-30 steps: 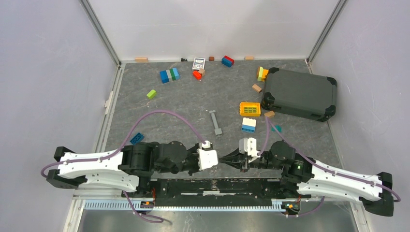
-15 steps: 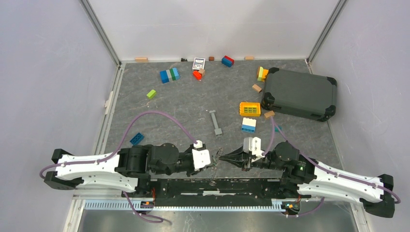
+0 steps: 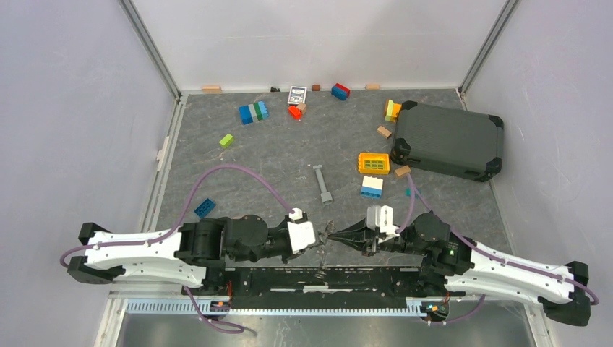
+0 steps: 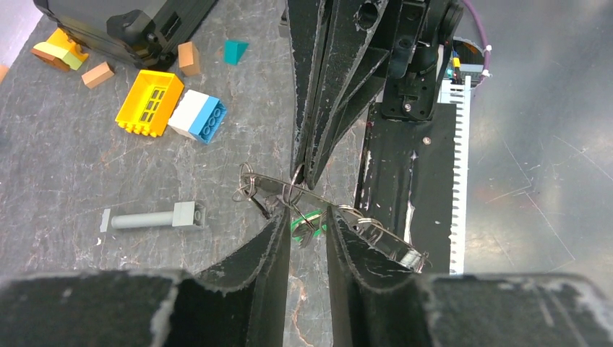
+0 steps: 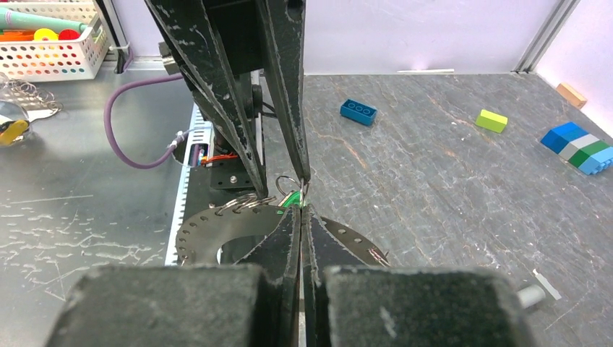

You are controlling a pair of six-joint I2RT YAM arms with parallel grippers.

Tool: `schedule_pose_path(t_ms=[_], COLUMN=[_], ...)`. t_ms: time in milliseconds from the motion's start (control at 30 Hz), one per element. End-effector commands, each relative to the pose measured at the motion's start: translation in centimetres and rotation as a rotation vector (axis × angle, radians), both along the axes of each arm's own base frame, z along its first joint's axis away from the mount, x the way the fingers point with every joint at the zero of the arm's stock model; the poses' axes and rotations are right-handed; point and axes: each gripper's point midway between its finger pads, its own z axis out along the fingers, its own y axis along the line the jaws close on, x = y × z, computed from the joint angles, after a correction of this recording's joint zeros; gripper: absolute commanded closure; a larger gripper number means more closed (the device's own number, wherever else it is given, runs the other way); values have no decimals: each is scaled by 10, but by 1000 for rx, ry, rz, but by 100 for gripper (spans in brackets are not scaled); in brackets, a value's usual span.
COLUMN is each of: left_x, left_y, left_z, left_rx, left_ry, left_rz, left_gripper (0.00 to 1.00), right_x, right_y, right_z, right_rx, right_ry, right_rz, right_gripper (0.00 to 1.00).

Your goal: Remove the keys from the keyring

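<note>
My two grippers meet tip to tip above the table's near edge. The right gripper (image 5: 302, 207) (image 3: 332, 233) is shut on the keyring (image 4: 291, 191), a thin wire ring (image 5: 288, 185) at the edge of a dark perforated plate (image 5: 209, 224) that hangs from it. A green-headed key (image 4: 307, 220) (image 5: 292, 199) dangles from the ring. My left gripper (image 4: 308, 211) (image 3: 318, 237) has its jaws a little apart at the plate's upper edge, and the green key shows in the gap between them. Several more wire rings (image 4: 354, 215) thread the plate's holes. Other keys are hidden.
The black base rail (image 3: 318, 278) lies right below the grippers. A grey bar (image 3: 322, 184), a yellow grid block (image 3: 374, 163) and a white-blue brick (image 3: 371, 187) sit mid-table. A dark case (image 3: 448, 141) is at the right, with loose bricks at the back (image 3: 253, 113).
My left gripper has turned a little, and the plate with its rings now shows between the two. The right gripper has stayed shut.
</note>
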Motion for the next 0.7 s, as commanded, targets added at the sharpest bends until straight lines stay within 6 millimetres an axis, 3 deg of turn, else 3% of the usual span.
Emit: schedule_pose_path(t_ms=[0, 233, 500, 667], left_x=[1, 4, 4, 3], left_y=[-6, -7, -10, -12], left_z=[4, 0, -6, -8], left_rx=[-37, -26, -3, -1], left_ry=[15, 8, 4, 8], left_rz=[19, 29, 28, 21], left_gripper=[69, 76, 97, 98], right_x=[-4, -8, -9, -8], right_y=[-2, -4, -7, -8], right_z=[27, 29, 34, 36], right_rx=[101, 113, 138, 158], right_ry=[-37, -44, -51, -56], right_rz=[19, 34, 33, 25], right_gripper=[100, 100, 100, 100])
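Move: The green key on its wire loop hangs just off the left fingertips, about 1 cm to the hand's right and roughly at its height. The holed keyring plate stands nearly edge-on around it, its middle some 3 cm back, 2 cm to the right and 4 cm below the left hand; the grey peg lies on the table about 14 cm ahead, level sideways and 25 cm down. From the right hand, the key is about 1 cm left, 1 cm back and 2 cm below. The left hand sinks about 1.5 cm beside the keyring plate, edging slightly away from the right hand's side of the work only in the last part of a centimetre forward and right, as its fingers go from a third open to almost shut at the green key and its wire loop, seeming to pinch there. Close in front of them the right hand keeps its shut fingers on the small wire ring at the plate's rim and eases under 1 cm back, right and up, its wrist almost still. ##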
